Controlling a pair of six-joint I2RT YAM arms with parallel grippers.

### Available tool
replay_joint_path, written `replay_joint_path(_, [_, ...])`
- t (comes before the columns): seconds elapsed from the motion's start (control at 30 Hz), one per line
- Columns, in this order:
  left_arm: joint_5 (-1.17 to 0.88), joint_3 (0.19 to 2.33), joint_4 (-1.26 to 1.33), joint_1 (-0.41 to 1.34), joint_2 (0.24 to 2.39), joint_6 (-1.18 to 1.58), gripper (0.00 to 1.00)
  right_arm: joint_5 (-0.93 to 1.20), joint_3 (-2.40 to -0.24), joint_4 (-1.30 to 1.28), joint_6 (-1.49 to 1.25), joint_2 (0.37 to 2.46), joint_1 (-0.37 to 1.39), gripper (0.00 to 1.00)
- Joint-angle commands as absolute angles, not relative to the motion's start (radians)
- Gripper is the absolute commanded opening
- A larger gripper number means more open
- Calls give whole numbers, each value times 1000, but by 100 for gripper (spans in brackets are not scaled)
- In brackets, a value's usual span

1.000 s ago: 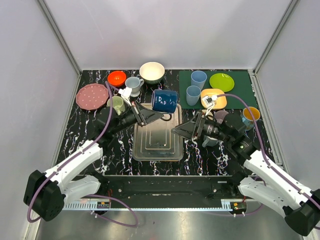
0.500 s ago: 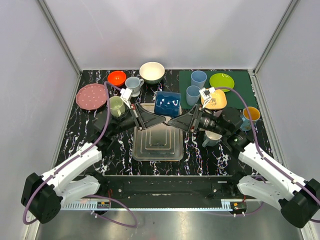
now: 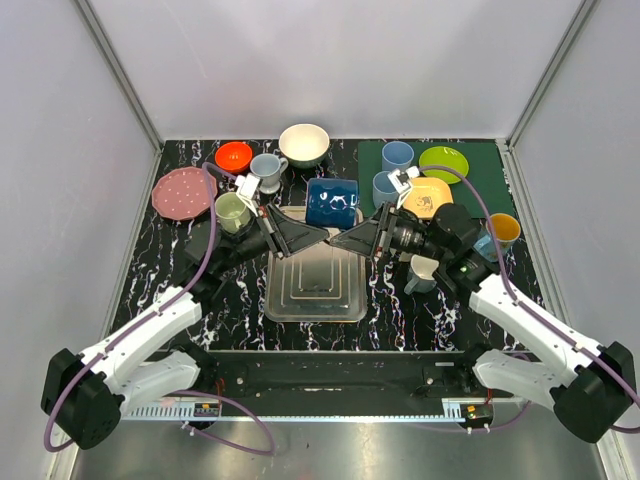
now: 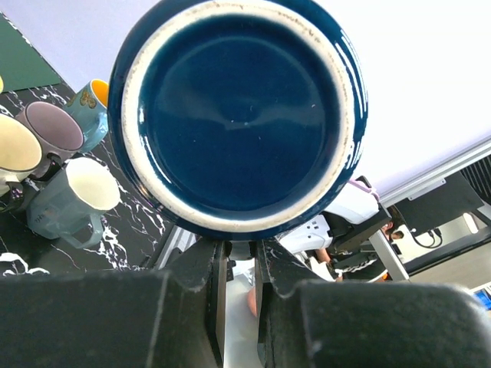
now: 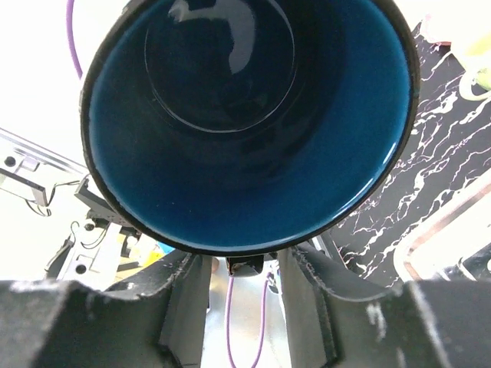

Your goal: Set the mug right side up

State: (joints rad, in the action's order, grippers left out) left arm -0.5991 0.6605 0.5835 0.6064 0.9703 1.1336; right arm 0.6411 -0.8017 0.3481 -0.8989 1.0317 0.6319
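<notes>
The dark blue mug [image 3: 332, 203] lies on its side in the air above the far end of the clear tray [image 3: 275, 300]. My left gripper [image 3: 322, 238] is shut on the mug's underside handle. The left wrist view shows the mug's base [image 4: 238, 115] just above my nearly closed fingers [image 4: 239, 253]. My right gripper [image 3: 342, 240] meets it from the right, tip to tip. The right wrist view looks into the mug's blue mouth [image 5: 245, 115]. The right gripper [image 5: 244, 264] stands under the rim with its fingers apart, either side of a small dark piece.
Behind the tray stand a white bowl [image 3: 304, 143], an orange bowl [image 3: 234, 155], a grey mug [image 3: 266, 168], a pink plate [image 3: 184, 192] and a green cup [image 3: 232, 211]. On the right, a green mat [image 3: 480, 195] carries blue cups and plates. A pale mug [image 3: 424, 272] sits beside my right arm.
My right gripper has swung left and up to the mug, its jaws narrowing. The left gripper kept its hold and the mug stayed about where it was.
</notes>
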Motion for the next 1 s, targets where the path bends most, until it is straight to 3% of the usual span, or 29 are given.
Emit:
replay_joint_path(0.0, [-667,718,667,660,965,1106,0,660,-873,446,-922,1063,635,41])
replay_joint_path(0.07, [-670,721,666,667,968,1101,0,664,-876,460,-930,1071,635,35])
replay_joint_path(0.23, [-684,721,661,681,974,1091,0,693,-884,500,-963,1103,634,1])
replay_joint_path(0.43, [-678,712,606,683,950,1046,0,634,-879,421,-905,1050,627,0])
replay_joint_path(0.47, [-664,712,577,683,934,1029,6,611,-888,373,-876,1036,626,0])
replay_joint_path(0.53, [-612,718,466,681,914,962,27,534,-944,166,-740,987,627,0])
replay_joint_path(0.57, [-598,725,433,681,893,942,46,500,-965,93,-700,973,627,0])
replay_joint_path(0.67, [-523,733,330,675,849,871,66,367,-1049,-200,-543,936,627,0])
replay_joint_path(0.93, [-375,723,160,631,804,804,71,30,-1107,-607,-413,850,627,0])
replay_joint_path(0.97, [-356,721,138,627,795,799,71,-91,-1118,-653,-411,844,627,0])
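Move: The blue mug is in the air on its side, its mouth facing the right hand. The left hand already holds its handle, and the right hand's partly open fingers meet it there. From either hand, the mug's middle is about 5 cm ahead and 4 cm up, level sideways. The tray's middle is roughly 12 cm ahead of both hands and 31 cm below. The grey-blue mug stands about 24 cm right of the right hand, 9 cm ahead, 27 cm below. The right fingers close and pinch the blue mug's handle while the left still grips it; then the left opens wide and lets go, pulling clear by a couple of centimetres, first back, then left, sinking slightly. Holding on, the right hand carries the mug about 7 cm to the right and away from the left hand, sinking some 3 cm as its fingertips tip down about 25 degrees and swing clockwise. ##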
